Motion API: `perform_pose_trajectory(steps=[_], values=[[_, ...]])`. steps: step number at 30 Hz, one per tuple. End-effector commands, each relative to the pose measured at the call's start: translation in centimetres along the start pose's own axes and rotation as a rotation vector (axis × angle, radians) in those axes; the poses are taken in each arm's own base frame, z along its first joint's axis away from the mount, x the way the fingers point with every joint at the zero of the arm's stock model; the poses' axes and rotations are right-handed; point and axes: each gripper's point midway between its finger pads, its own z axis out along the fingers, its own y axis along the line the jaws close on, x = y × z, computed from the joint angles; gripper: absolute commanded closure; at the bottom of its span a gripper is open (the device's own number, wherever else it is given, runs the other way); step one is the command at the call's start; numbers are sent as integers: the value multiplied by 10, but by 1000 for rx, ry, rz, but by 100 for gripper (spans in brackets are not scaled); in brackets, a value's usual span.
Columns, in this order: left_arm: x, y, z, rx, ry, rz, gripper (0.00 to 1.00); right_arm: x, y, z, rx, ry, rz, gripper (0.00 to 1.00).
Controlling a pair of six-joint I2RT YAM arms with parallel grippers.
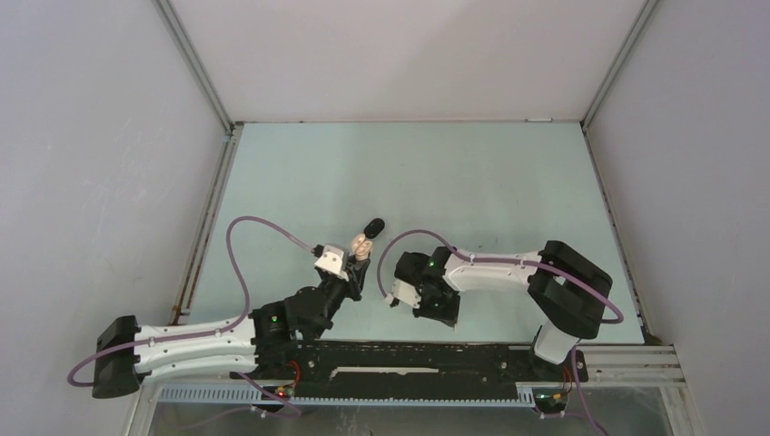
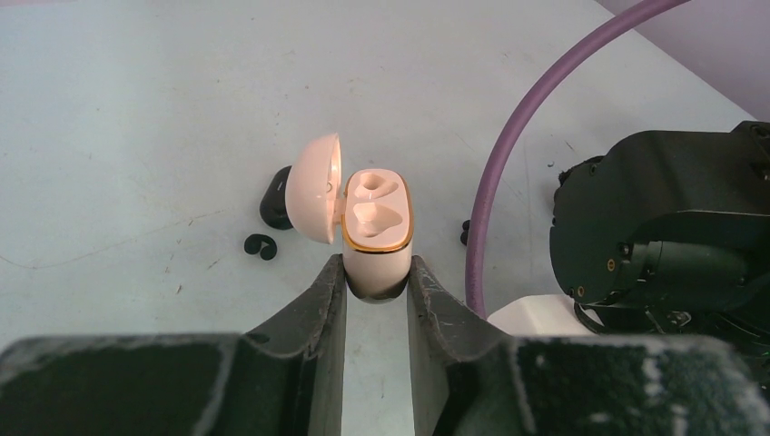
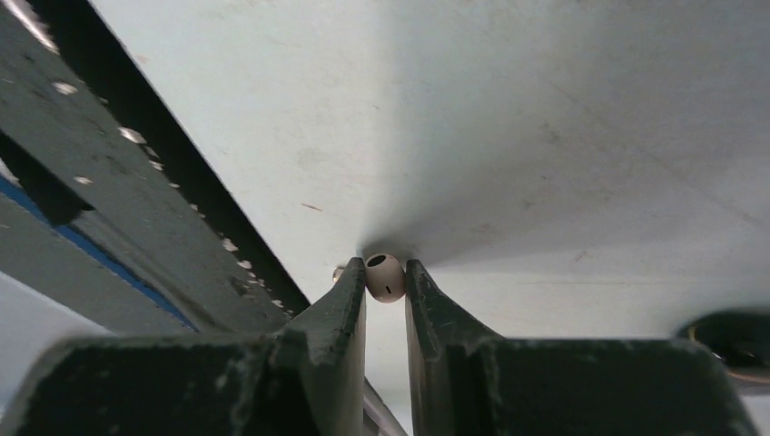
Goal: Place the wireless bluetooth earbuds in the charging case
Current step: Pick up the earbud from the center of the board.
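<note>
A cream charging case [image 2: 377, 232] with a gold rim stands upright, lid [image 2: 313, 200] swung open to the left and two hollow wells facing up. My left gripper [image 2: 377, 283] is shut on its lower body; from above, the left gripper [image 1: 354, 261] and the case [image 1: 362, 243] sit at the table's middle front. My right gripper [image 3: 386, 278] is shut on a whitish earbud [image 3: 384, 277], low over the table by the near edge. In the top view the right gripper [image 1: 396, 298] is just right of the left one. A black earbud [image 2: 260, 245] lies on the table left of the case.
A black case [image 2: 275, 200] lies behind the cream lid and shows from above as the black case [image 1: 373, 224]. A purple cable [image 2: 508, 154] arcs right of the held case, with the right arm's black wrist [image 2: 663, 227] beyond it. A black rail [image 3: 136, 182] runs along the table's near edge.
</note>
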Motion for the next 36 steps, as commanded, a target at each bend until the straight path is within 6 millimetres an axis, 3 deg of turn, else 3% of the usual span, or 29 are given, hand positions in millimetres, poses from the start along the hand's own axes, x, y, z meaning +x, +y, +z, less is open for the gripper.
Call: perform_pose_trajectory(steps=[1,4,8,11,14,16,18,22,27,31,36], values=[[-6,-6,3,14,-36,-13,100,0,-29,-29,157,-7,-40,100],[-3,-12,7,31,-36,5,100,-3,-51,-61,272,-78,-68,100],[-3,-26,15,71,-35,28,100,-13,-78,-120,458,-220,-139,100],[-8,-38,20,105,-46,41,100,-10,-104,-144,496,-258,-99,100],[-11,-48,26,129,-55,64,100,-15,-131,-188,618,-398,-130,100],[-11,-53,29,138,-60,72,100,-24,-138,-223,740,-473,-196,100],[-13,-59,31,153,-71,64,100,-38,-131,-261,829,-579,-254,100],[-26,-74,33,216,-128,27,100,-53,-94,-318,937,-806,-378,100],[-44,-93,33,296,-196,27,100,-54,-53,-353,1076,-1030,-469,100],[-55,-101,29,350,-260,35,100,-54,-26,-355,1200,-1126,-592,100],[-63,-112,24,416,-318,74,100,-62,-3,-337,1243,-1161,-688,100]])
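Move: My right hand, at the table's near edge, already pinches the earbud. The charging case is about 18 cm to its left, 10 cm ahead and 17 cm higher. The black box lies some 14 cm ahead and 5 cm right, the black ear tips 16 cm ahead and 5 cm left, both at table level. My left hand holds the case 2 cm ahead and 1 cm right; from it the earbud is 18 cm right, 9 cm back, 17 cm below. I lift the earbud off the table, sweeping my right hand forward and steeply up, then drawing it back as it climbs on to about 32 cm, nearer the case and above it. Its downward fingers swing up to point level, left and forward, grip kept. Meanwhile my left hand carries the open case about 9 cm right, dipping slightly before rising, and turns clockwise while tipping up. ##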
